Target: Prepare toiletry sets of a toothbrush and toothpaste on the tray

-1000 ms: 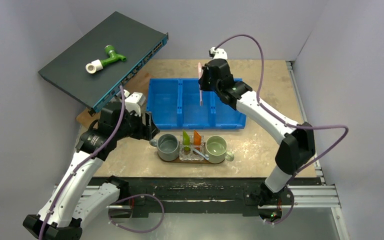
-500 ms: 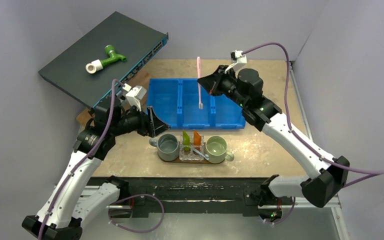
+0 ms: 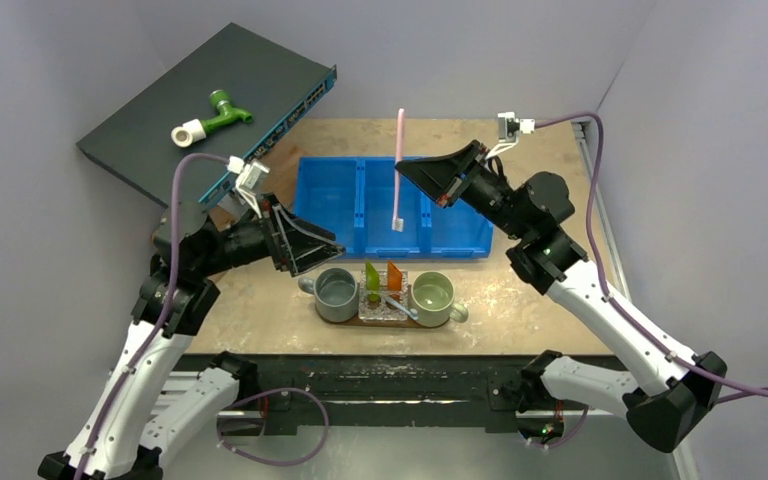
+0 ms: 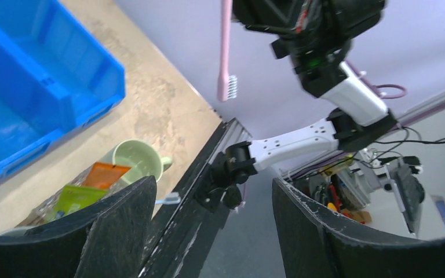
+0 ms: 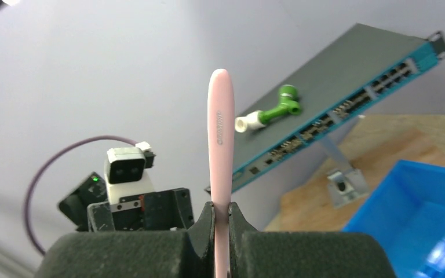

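The pink toothbrush (image 3: 398,170) hangs upright over the blue bin, head down, with my right gripper (image 3: 401,168) shut on its handle. The right wrist view shows the handle (image 5: 220,139) pinched between the jaws of that gripper (image 5: 221,209). On the dark oval tray (image 3: 390,324) at the near edge stand a lime-green tube (image 3: 371,275) and an orange tube (image 3: 394,273), and a pale blue toothbrush (image 3: 400,306) lies there. My left gripper (image 3: 332,250) hovers open just left of the tray, holding nothing; in its own view the left gripper (image 4: 211,185) stands open and the pink toothbrush (image 4: 225,52) hangs beyond.
A grey mug (image 3: 337,293) and a green mug (image 3: 432,293) stand at the tray's ends. The blue three-compartment bin (image 3: 360,215) sits mid-table. A dark network switch (image 3: 210,110) leans at the back left with a green-white pipe fitting (image 3: 210,118) on it.
My right arm swung out to the right and turned its gripper sideways, keeping the pink toothbrush over the bin. My left gripper rose, pointed right toward the tray and opened a little wider.
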`<state>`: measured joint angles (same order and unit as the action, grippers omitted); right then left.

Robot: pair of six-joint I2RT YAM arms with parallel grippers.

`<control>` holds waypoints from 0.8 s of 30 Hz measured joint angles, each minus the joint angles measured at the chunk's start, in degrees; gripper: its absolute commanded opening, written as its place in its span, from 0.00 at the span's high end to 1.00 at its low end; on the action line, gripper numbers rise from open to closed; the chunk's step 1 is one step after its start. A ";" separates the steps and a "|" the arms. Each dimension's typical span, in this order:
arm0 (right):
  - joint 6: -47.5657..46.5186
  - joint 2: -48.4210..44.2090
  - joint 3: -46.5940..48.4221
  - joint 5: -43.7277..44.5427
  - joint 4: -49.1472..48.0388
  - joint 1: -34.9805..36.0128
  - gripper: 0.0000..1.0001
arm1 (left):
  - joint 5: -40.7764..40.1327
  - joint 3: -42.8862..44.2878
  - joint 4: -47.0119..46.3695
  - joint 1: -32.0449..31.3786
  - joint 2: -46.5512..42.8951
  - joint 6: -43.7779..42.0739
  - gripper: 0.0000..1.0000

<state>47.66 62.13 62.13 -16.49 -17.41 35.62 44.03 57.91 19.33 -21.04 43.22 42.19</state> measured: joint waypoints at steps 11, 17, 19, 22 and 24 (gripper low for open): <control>12.37 1.79 -3.23 -1.44 -15.15 5.51 1.00 | 4.61 -1.70 -14.25 -1.18 -1.84 9.49 0.27; 13.20 5.07 -1.81 -0.79 -18.99 11.30 1.00 | 5.31 -1.90 -17.00 -1.64 -1.55 10.80 0.28; 13.40 6.01 -1.27 -0.50 -20.50 12.02 1.00 | 5.49 -1.90 -17.44 -1.66 -1.57 10.86 0.28; 13.92 7.78 -0.20 -0.22 -22.88 12.57 1.00 | 6.05 -1.90 -18.16 -1.95 -1.57 11.21 0.29; 14.27 9.09 0.76 0.07 -24.28 12.94 1.00 | 6.60 -1.90 -18.43 -2.03 -1.60 11.30 0.29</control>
<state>61.93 71.22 62.89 -16.43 -41.69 48.56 50.63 56.01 0.91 -23.07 41.63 53.49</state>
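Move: The left hand's open fingers await the pink toothbrush, about 9 cm ahead, 11 cm right and 8 cm above. The right hand grips it mid-length and takes it to the left gripper, about 9 cm back, 11 cm left and 8 cm below. From the left hand, the grey mug is roughly 14 cm ahead and 32 cm below, straight ahead, with the clear rack 9 cm right of the mug. Right hand carries the toothbrush some 7 cm left, back and up towards the rising, open left gripper. ##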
